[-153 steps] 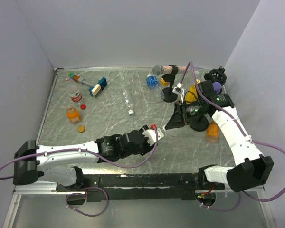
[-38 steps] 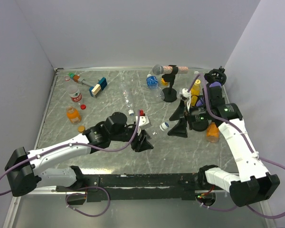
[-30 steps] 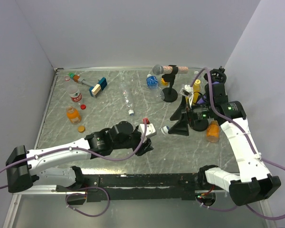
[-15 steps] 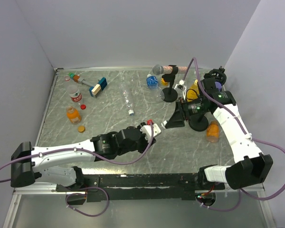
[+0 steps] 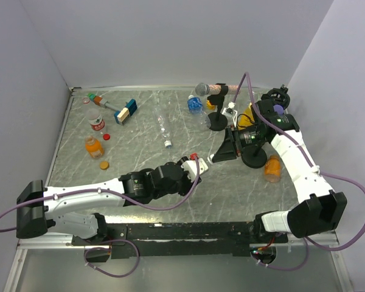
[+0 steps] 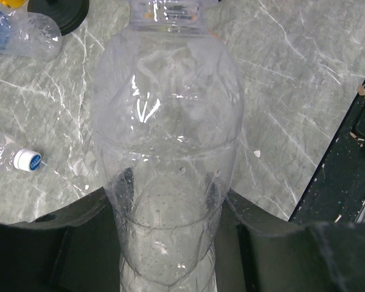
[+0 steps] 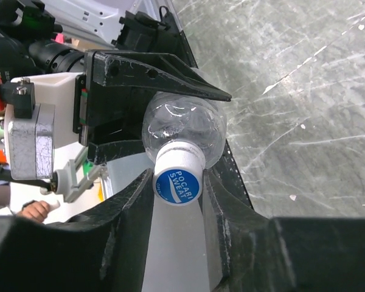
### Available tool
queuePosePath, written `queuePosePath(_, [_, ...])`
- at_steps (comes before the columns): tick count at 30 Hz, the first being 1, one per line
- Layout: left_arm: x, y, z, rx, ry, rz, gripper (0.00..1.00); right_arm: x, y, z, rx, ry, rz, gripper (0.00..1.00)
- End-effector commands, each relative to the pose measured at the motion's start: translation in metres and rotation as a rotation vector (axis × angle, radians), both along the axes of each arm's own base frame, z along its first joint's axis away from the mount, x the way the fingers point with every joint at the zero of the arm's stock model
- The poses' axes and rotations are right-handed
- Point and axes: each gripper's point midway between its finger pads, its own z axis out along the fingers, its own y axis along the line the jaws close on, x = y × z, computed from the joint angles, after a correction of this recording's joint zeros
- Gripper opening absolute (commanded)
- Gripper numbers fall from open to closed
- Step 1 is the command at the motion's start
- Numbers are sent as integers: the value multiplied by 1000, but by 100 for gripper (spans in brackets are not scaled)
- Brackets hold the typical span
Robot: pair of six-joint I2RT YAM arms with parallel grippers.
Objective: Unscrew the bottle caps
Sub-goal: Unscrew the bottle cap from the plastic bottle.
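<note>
My left gripper (image 6: pixel 170 210) is shut on the body of a clear plastic bottle (image 6: pixel 170 140), whose neck points away from the camera. From above, that bottle (image 5: pixel 205 160) hangs over mid-table between both arms. The right gripper (image 7: pixel 177 184) is shut on its cap (image 7: pixel 177 181), white and ribbed with a blue printed top, with a finger (image 7: pixel 132 210) pressed to each side. In the top view the right gripper (image 5: pixel 214 157) meets the left gripper (image 5: pixel 196 163) end to end. Its threads are hidden.
A second clear bottle (image 5: pixel 165 132) with a white cap (image 6: pixel 28 159) lies behind. A microphone stand (image 5: pixel 216 121), yellow bottle (image 5: pixel 249 115) and orange bottle (image 5: pixel 272 168) crowd the right. At left are an orange bottle (image 5: pixel 93 146), loose orange cap (image 5: pixel 104 165), red cap (image 5: pixel 106 136) and blue-and-tan block (image 5: pixel 126 112).
The right gripper was open a second ago and has closed on the cap. The left arm carried the bottle up and right to meet it.
</note>
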Motion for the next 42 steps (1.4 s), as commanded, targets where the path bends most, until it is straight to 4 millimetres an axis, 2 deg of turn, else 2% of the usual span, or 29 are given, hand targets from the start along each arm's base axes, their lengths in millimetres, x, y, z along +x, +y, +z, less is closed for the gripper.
queuePosePath(1, [-4, -12, 24, -72, -16, -37, 17, -1, 1, 15, 35, -50, 24, 28])
queuePosePath(5, [-22, -13, 30, -153, 23, -162, 18, -7, 2, 18, 66, -127, 85, 22])
queuePosePath(9, [-40, -5, 49, -338, 153, -338, 19, -17, 4, 21, 103, -261, 166, 20])
queuePosePath(13, [-59, 7, 56, -449, 288, -521, 20, -30, 9, 16, 131, -457, 255, 20])
queuePosePath(17, [-79, 11, 55, -469, 418, -676, 20, -41, 12, 8, 164, -669, 320, 21])
queuePosePath(20, [-77, 9, 54, -467, 440, -685, 19, -38, 14, 9, 183, -755, 286, 21])
queuePosePath(25, [-62, 6, 48, -423, 411, -622, 19, -40, 13, 8, 170, -700, 287, 24])
queuePosePath(27, [-54, 5, 45, -405, 400, -581, 20, -33, 12, 8, 136, -672, 261, 29])
queuePosePath(28, [-51, 5, 43, -393, 392, -561, 20, -30, 11, 8, 118, -646, 243, 38])
queuePosePath(29, [-45, 5, 39, -379, 383, -527, 20, -27, 11, 8, 100, -623, 227, 53])
queuePosePath(31, [-34, 6, 32, -350, 365, -468, 19, -23, 10, 13, 76, -589, 195, 99])
queuePosePath(38, [-12, 16, 14, -251, 265, -282, 19, -15, 4, 48, 61, -526, 103, 99])
queuePosePath(40, [-7, 17, 11, -196, 202, -218, 19, -11, 1, 51, 62, -483, 57, 99])
queuePosePath(42, [-2, 17, 9, -136, 122, -132, 19, -1, -2, 44, 25, -385, -35, 99])
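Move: Between the right fingertips, right at the hand point, sits the white cap. From the left hand, which already grips the bottle body, the cap is about 4 cm ahead, 6 cm right and 7 cm up. On the table some 22 cm below the right hand, the lying clear bottle is roughly 28 cm ahead and 19 cm left, the blue-labelled bottle 35 cm straight ahead, and the round black base 14 cm ahead and 25 cm right. Twisting against each other, both hands draw back some 6–7 cm towards the bases: the right, still pinching the white cap, rolls it about 40 degrees counter-clockwise as seen from the cap's end, while the left turns the gripped bottle nearly 50 degrees the other way. Both then come forward again 4–5 cm and partly turn back; the right opens wide, lets go of the cap and rises about 3 cm. ##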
